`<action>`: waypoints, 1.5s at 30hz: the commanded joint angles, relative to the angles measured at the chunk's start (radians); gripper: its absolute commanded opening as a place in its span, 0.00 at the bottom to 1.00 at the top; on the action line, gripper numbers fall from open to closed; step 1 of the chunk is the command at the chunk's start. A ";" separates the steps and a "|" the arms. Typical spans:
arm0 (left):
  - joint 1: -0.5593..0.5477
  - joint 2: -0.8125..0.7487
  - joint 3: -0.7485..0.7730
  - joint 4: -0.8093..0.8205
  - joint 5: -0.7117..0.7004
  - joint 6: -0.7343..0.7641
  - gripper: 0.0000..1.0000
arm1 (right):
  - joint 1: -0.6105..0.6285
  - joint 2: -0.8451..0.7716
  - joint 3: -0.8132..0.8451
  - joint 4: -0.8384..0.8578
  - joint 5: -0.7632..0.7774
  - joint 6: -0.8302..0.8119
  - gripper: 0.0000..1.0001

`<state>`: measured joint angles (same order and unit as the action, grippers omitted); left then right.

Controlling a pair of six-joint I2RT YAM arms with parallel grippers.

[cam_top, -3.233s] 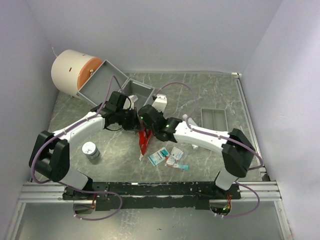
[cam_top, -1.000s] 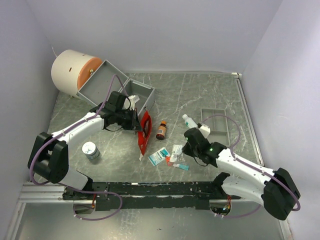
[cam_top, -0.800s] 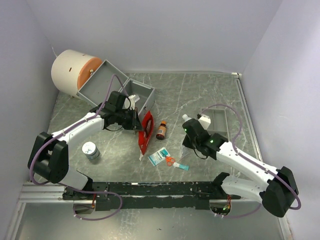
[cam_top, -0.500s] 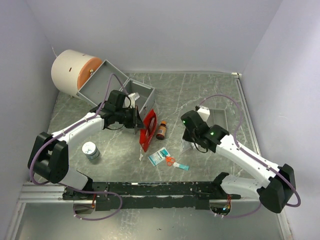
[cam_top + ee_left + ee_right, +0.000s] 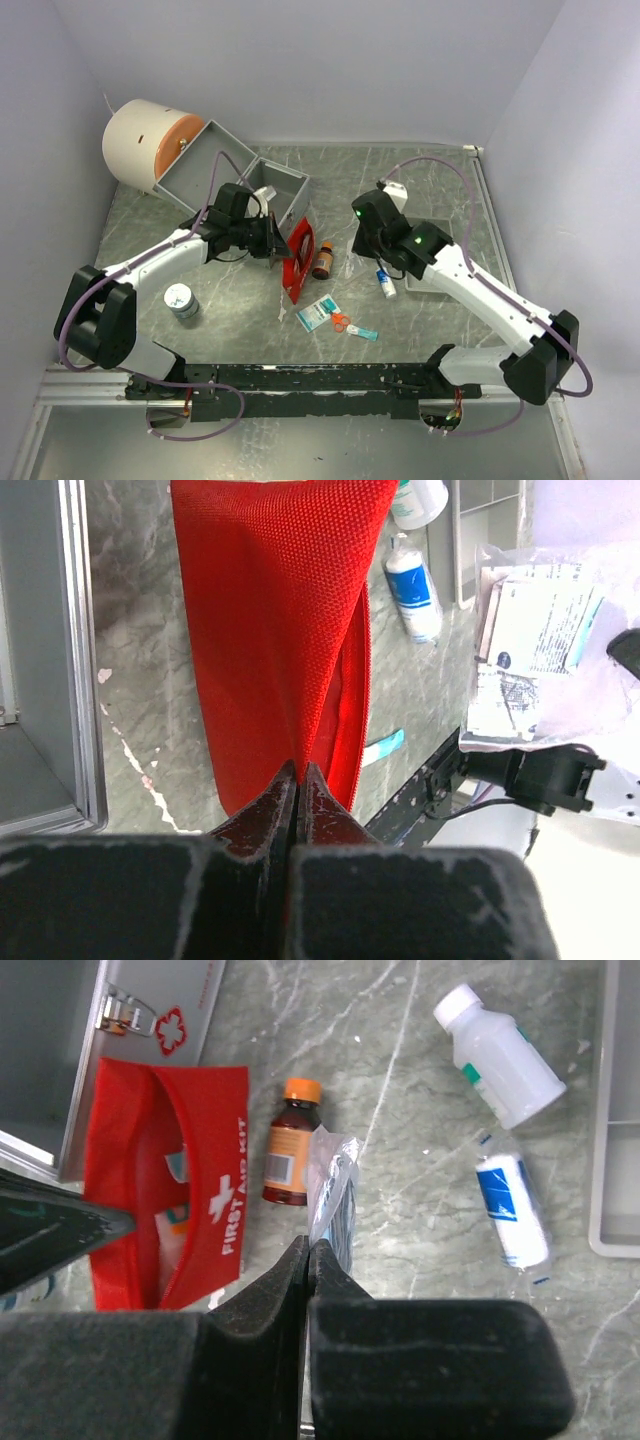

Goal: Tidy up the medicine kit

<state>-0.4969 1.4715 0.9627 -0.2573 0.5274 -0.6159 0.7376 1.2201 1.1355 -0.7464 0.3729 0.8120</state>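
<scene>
The medicine kit's grey metal case [image 5: 232,168] lies open at the back left. My left gripper [image 5: 278,243] is shut on an edge of the red "FIRST AID" pouch [image 5: 298,258], holding it upright with its mouth open [image 5: 270,630]. My right gripper [image 5: 307,1245] is shut on a clear plastic sachet packet [image 5: 331,1188] and hangs above the table just right of the pouch [image 5: 165,1200]. A brown bottle with an orange cap [image 5: 289,1145] stands between pouch and packet. A white bottle [image 5: 500,1055] and a blue-and-white tube [image 5: 512,1210] lie further right.
A big white drum with an orange face [image 5: 140,145] sits behind the case. A round white tin [image 5: 181,299] lies front left. A teal sachet [image 5: 317,312], orange scissors [image 5: 342,321] and a teal strip [image 5: 365,334] lie near the front. A shallow divided tray [image 5: 620,1110] is at the right.
My right arm has swung from the front right towards the middle, lifting the sachet packet off the table to beside the pouch. The left gripper still holds the pouch upright.
</scene>
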 commanded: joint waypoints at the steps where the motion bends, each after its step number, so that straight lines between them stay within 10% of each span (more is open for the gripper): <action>1: -0.008 -0.028 -0.033 0.119 0.047 -0.100 0.07 | 0.023 0.062 0.090 -0.063 0.024 0.024 0.00; 10: -0.010 -0.005 -0.104 0.412 0.069 -0.323 0.07 | 0.047 0.145 0.221 -0.038 0.111 0.002 0.00; 45: -0.029 -0.008 -0.185 0.363 0.002 -0.245 0.07 | 0.326 0.656 0.703 -0.362 0.551 0.133 0.00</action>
<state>-0.5171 1.4734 0.7544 0.1078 0.5060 -0.8822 1.0603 1.8477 1.8023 -1.0763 0.8536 0.9329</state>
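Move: The red first aid pouch that my packet is meant for hangs in my left fingers, its middle about 3 cm right of that hand and 5 cm below. From my right hand, which already holds the clear packet, the pouch is some 13 cm left, level fore and aft, 10 cm lower. The brown bottle stands about 7 cm ahead and 7 cm left of my right hand, the blue-labelled tube 2 cm ahead and 7 cm right, both some 18 cm down. I carry the clear packet about 11 cm left towards the red pouch with my shut right hand, rising some 5 cm and edging 3 cm forward, then sinking about 3.5 cm while rolling my left side down some 20 degrees. My left hand keeps its pinch on the pouch's edge, rolling and turning about 10 degrees as it shifts slightly right, lifts a little, then settles about 2 cm lower. ##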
